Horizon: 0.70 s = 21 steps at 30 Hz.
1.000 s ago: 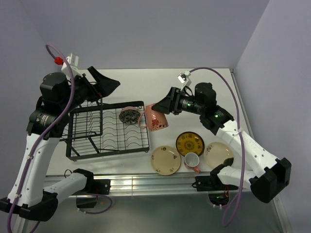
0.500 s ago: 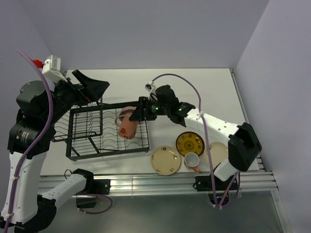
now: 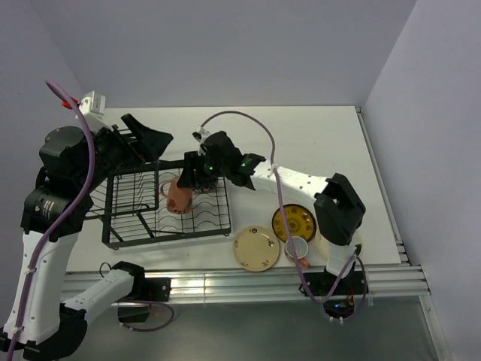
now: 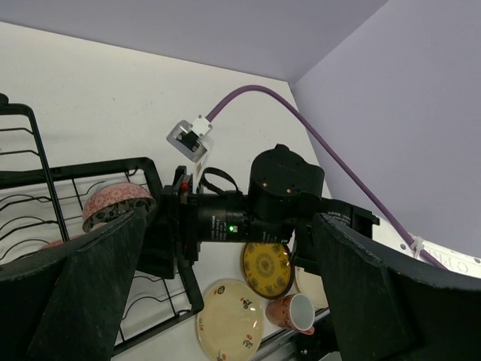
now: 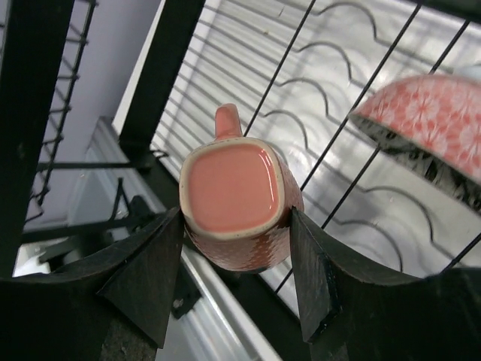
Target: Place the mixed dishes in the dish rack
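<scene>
My right gripper (image 3: 186,183) is shut on a pinkish-orange mug (image 3: 179,198), held base-up over the slotted middle of the black dish rack (image 3: 135,226). In the right wrist view the fingers press both sides of the mug (image 5: 234,199), its handle pointing away. The small dark patterned bowl (image 5: 428,113) leans in the rack beside it. My left gripper (image 3: 146,143) hangs open and empty above the rack's far edge. On the table lie a cream plate (image 3: 255,248), a mustard-yellow plate (image 3: 293,222) and a second mug (image 3: 297,248).
Another cream plate (image 4: 307,287) lies right of the yellow plate, mostly hidden by the right arm. The rack's raised cage section (image 3: 131,184) stands at its left end. A metal rail (image 3: 225,282) runs along the table's near edge.
My right arm has swung left with the mug, from beside the rack's right end to over its slots. The left arm has shifted slightly, still open.
</scene>
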Available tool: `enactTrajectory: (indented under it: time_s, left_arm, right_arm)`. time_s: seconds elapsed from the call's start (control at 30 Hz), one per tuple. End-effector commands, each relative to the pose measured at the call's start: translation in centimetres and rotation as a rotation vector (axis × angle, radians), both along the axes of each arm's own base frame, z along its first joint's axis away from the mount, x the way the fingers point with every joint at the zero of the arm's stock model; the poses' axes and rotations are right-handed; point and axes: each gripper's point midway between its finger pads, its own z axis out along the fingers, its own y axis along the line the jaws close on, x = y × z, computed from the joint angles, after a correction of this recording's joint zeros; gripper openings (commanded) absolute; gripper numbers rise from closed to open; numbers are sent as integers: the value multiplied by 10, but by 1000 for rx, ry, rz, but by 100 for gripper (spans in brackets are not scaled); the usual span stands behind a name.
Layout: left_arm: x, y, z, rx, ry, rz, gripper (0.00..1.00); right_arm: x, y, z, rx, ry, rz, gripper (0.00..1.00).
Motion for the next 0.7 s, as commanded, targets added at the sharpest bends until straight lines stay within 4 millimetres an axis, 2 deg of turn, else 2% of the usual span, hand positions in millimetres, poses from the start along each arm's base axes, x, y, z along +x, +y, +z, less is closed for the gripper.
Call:
enactTrajectory:
  time_s: [0.0,0.3,0.4,0.5,0.67]
  left_arm:
    - [-2,3,3,10,-35,4,99]
    - [-3,4,-7,22,-34,7,99]
    - [-1,5,-11,32,-29,9,99]
    - [0,5,-15,40,-26,11,99]
    - [1,5,-19,40,-24,9,99]
  right_arm:
    - [21,21,40,59,-160,-18,0]
    - [36,40,4,-64,-325,-81,0]
    - [44,39,0,-93,-370,-102,0]
    - [46,44,9,-84,-425,-115,0]
    - [42,46,-3,-184,-485,-113,0]
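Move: The pink mug is already pinched near its base in the right gripper; the open spot in the dish rack it is headed for lies about 7 cm left of the right hand, level with it fore and aft, and some 10 cm below. The patterned bowl sits some 6 cm ahead, 3 cm to the right and 9 cm down. The upper basket's middle is about 20 cm left and 3 cm ahead, 5 cm lower. From the left hand, that spot is about 35 cm below, 4 cm ahead and 3 cm left. The pink mug, held throughout, is carried by the right hand left, forward and down, about 4 cm each way, into the free part of the rack beside the bowl. The sinking comes first and then levels off; all the while the wrist turns some 20 degrees, swinging the mug's lower end forward, and the fingers dip. The left hand, open and empty, sinks about 3 cm high above. ##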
